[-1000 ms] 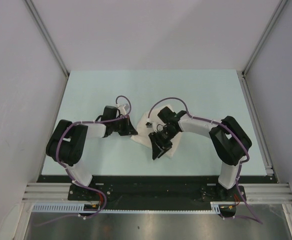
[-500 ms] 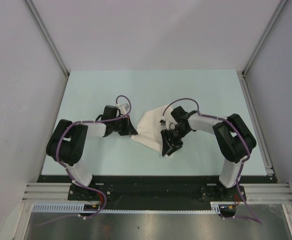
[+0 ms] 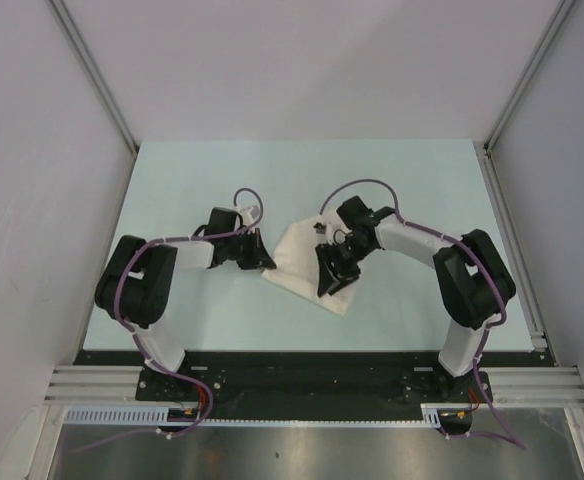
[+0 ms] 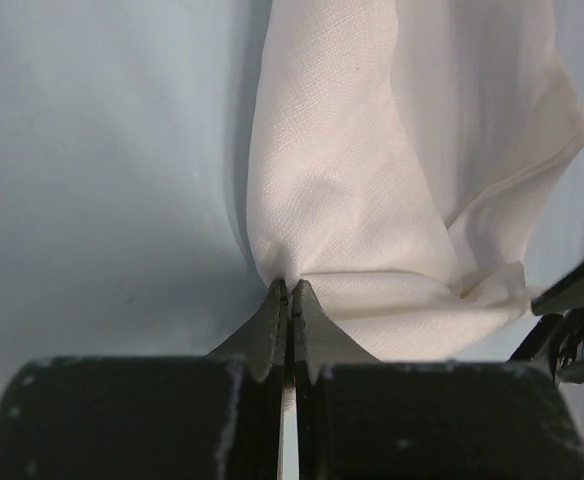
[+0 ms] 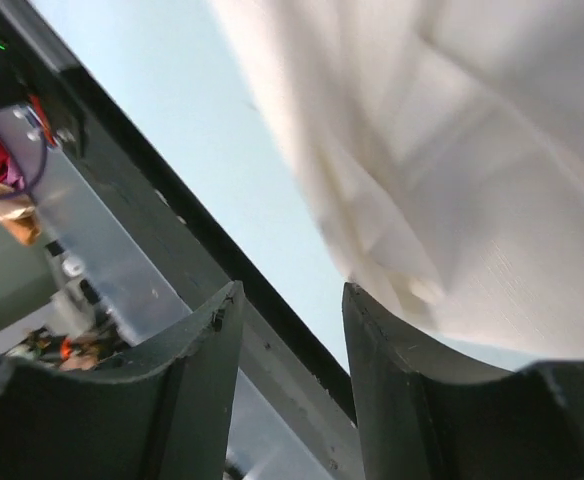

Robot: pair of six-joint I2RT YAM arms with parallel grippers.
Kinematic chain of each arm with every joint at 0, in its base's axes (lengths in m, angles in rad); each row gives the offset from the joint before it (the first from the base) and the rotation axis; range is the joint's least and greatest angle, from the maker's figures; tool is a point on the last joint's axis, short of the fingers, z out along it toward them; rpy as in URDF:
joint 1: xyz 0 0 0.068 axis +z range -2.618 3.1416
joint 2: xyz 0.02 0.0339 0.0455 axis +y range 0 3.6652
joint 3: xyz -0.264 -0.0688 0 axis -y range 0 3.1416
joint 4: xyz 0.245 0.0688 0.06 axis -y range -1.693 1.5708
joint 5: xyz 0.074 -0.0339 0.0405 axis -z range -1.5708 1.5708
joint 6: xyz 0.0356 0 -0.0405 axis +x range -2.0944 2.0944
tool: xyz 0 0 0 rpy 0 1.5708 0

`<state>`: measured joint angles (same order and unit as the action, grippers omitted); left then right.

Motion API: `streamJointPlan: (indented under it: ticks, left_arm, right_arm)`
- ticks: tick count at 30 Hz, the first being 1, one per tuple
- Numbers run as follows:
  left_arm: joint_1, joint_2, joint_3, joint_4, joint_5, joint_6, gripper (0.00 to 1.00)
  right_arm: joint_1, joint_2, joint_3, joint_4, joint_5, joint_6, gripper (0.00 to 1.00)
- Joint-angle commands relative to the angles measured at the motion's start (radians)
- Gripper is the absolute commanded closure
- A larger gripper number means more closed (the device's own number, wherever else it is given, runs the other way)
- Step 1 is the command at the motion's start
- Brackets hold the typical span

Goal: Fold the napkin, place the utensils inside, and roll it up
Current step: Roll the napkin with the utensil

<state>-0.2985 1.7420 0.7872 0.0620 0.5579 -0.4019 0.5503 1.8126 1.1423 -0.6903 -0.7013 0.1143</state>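
The white napkin (image 3: 297, 262) lies crumpled in the middle of the pale table, between the two arms. My left gripper (image 3: 268, 265) is shut on its left edge; in the left wrist view the cloth (image 4: 372, 220) bunches into the pinched fingertips of the left gripper (image 4: 289, 287). My right gripper (image 3: 328, 282) hovers over the napkin's near right part, tilted toward the table's near edge. Its jaws stand apart with nothing between them. In the right wrist view the napkin (image 5: 472, 170) lies below the tip of the right finger (image 5: 372, 330) of the right gripper (image 5: 292, 292). The utensils are out of view.
A black strip and an aluminium rail (image 3: 302, 380) run along the table's near edge, also seen as the rail (image 5: 152, 230) in the right wrist view. Grey walls with metal posts (image 3: 512, 190) close in the left, right and back sides.
The right gripper has swung right and then back over the napkin, ending a little farther from the near edge. More cloth shows on its left. The left gripper has kept its pinch in place.
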Motion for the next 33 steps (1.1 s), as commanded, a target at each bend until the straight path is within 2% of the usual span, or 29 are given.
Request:
streamJointPlan:
  ticks: [1,5,6,8,13,24,33]
  left_arm:
    - [-0.001,0.044,0.029,-0.053,-0.053,0.017,1.0]
    - [-0.001,0.051,0.04,-0.054,-0.056,0.015,1.0]
    - [0.001,0.057,0.044,-0.056,-0.056,0.015,1.0]
    - [0.001,0.06,0.049,-0.082,-0.055,0.014,1.0]
    - [0.001,0.073,0.06,-0.096,-0.055,0.017,1.0]
    - [0.001,0.088,0.083,-0.106,-0.049,0.02,1.0]
    - [0.001,0.09,0.086,-0.108,-0.046,0.02,1.0]
  right_arm:
    - [0.085,-0.098,0.178,-0.02,0.077,0.002,0.5]
    - [0.253,-0.11,0.223,0.075,0.314,-0.033,0.49]
    - [0.279,-0.107,0.211,0.137,0.451,-0.056,0.49]
    - [0.35,-0.095,0.18,0.204,0.601,-0.083,0.48]
    - [0.441,-0.035,0.126,0.334,0.776,-0.179,0.48]
    - [0.45,0.039,0.096,0.394,0.842,-0.232,0.48]
    - [0.425,0.085,0.071,0.391,0.806,-0.235,0.48]
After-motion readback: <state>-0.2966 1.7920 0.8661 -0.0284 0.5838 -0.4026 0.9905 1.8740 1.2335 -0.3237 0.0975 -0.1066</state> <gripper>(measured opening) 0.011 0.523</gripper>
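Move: The stretch of rolled napkin I'm going for lies about 5 cm ahead of my right hand, 9 cm to its left and roughly 4 cm below. The roll's end pinched in my left fingers is some 11 cm ahead and 14 cm left; its free end is level with my right hand, 3 cm to the right. The unrolled napkin spreads about 14 cm ahead and 2 cm left. From my left hand the stretch is some 5 cm back and 5 cm right. I lift my half-open right hand about 7 cm while carrying it left past the free end, then lower it some 9 cm and ease it forward to the roll beside my left hand, one finger on each side. On the way I swing the fingertips forward by around 50 degrees. My left hand stays put and keeps its pinch on the roll's end. ##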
